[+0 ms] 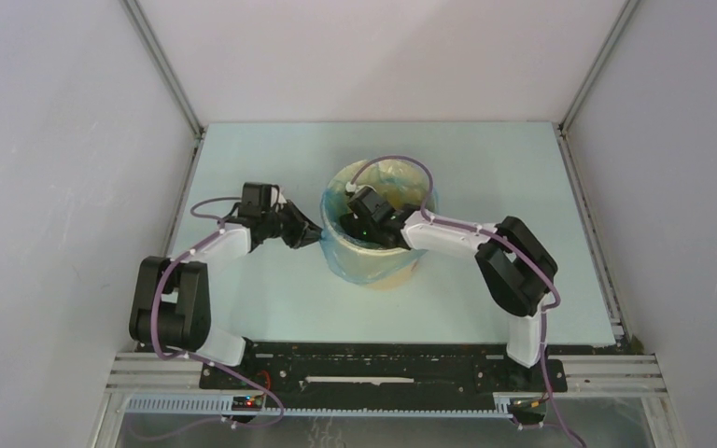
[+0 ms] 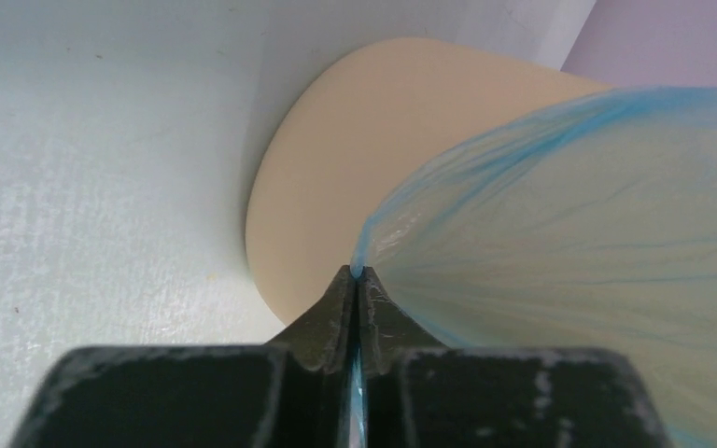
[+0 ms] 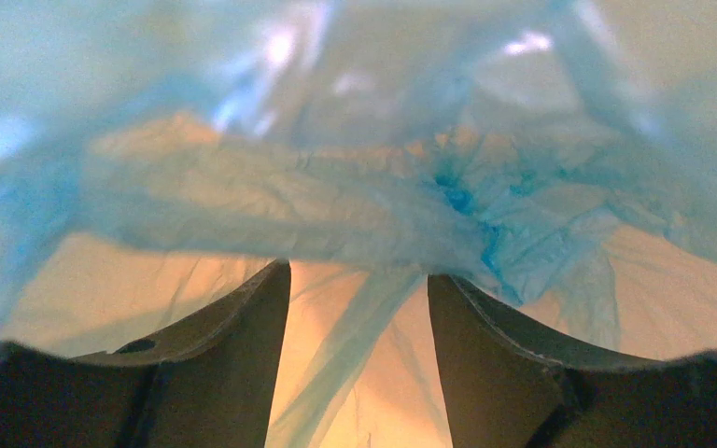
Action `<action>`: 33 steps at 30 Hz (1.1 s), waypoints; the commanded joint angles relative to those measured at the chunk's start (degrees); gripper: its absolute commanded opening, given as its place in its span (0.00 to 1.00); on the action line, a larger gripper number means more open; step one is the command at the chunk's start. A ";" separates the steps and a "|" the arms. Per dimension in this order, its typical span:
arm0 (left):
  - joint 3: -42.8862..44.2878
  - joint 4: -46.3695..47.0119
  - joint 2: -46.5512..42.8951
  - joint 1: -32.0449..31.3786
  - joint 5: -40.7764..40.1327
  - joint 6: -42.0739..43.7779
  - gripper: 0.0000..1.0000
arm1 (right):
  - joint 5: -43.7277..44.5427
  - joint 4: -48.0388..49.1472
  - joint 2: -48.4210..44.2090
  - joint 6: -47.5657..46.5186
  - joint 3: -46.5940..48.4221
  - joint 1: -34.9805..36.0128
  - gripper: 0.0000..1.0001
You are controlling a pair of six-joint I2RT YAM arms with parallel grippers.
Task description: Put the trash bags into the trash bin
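Observation:
The trash bin [image 1: 394,271], a pale tan round bucket, stands mid-table. The light-blue translucent trash bag [image 1: 340,254] lines it and drapes over its left rim. My left gripper [image 1: 314,233] is just outside the bin's left side. In the left wrist view that gripper [image 2: 356,273] is shut on the edge of the bag [image 2: 569,233], pulled taut against the bin's wall [image 2: 355,159]. My right gripper [image 1: 358,224] reaches down inside the bin. There it [image 3: 359,285] stands open, with crumpled bag [image 3: 289,187] ahead and a loose fold of it running between the fingers [image 3: 243,322].
White enclosure walls with metal corner posts [image 1: 163,65] close the table on three sides. The right arm's elbow [image 1: 515,266] sits right of the bin and its purple cable [image 1: 401,161] arcs over the rim. The black base rail [image 1: 383,369] runs along the near edge.

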 commanded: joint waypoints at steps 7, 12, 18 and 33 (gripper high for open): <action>5.45 -5.22 -3.26 -0.68 -2.95 4.15 0.27 | 3.10 -9.52 -10.71 -2.08 9.96 -0.22 0.70; 5.49 -7.05 -4.27 -0.73 -3.84 6.08 0.34 | 4.17 -14.25 -13.00 -2.10 14.47 -0.76 0.70; 7.20 -13.49 -7.85 -0.67 -8.77 12.12 0.66 | 2.16 -21.30 -17.58 -3.99 23.56 -1.82 0.80; -5.24 -23.52 -29.38 -2.04 -10.74 15.97 0.97 | -1.94 -39.31 -42.01 -7.19 25.23 -15.53 0.94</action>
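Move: Inside the lined trash bin, the right hand sits low near its left wall: the bin's middle lies about 5 cm to the right, 1 cm ahead and 7 cm higher, while the pinched bag hem is roughly 7 cm to its left, level fore and aft, and 5 cm higher. The left hand has that hem right between its fingertips, with the bin's middle some 12 cm to the right, about 1 cm ahead and 2 cm higher. Rising out of the bin, the right hand climbs about 35 cm, swinging right past the rim late on, with its fingers tipping up and opening wider. The left gripper opens from nearly shut to wide, letting go of the hem, rises slightly, then draws up, back and left by about 5 cm each way, away from the bin, its wrist rolling and tipping up. ##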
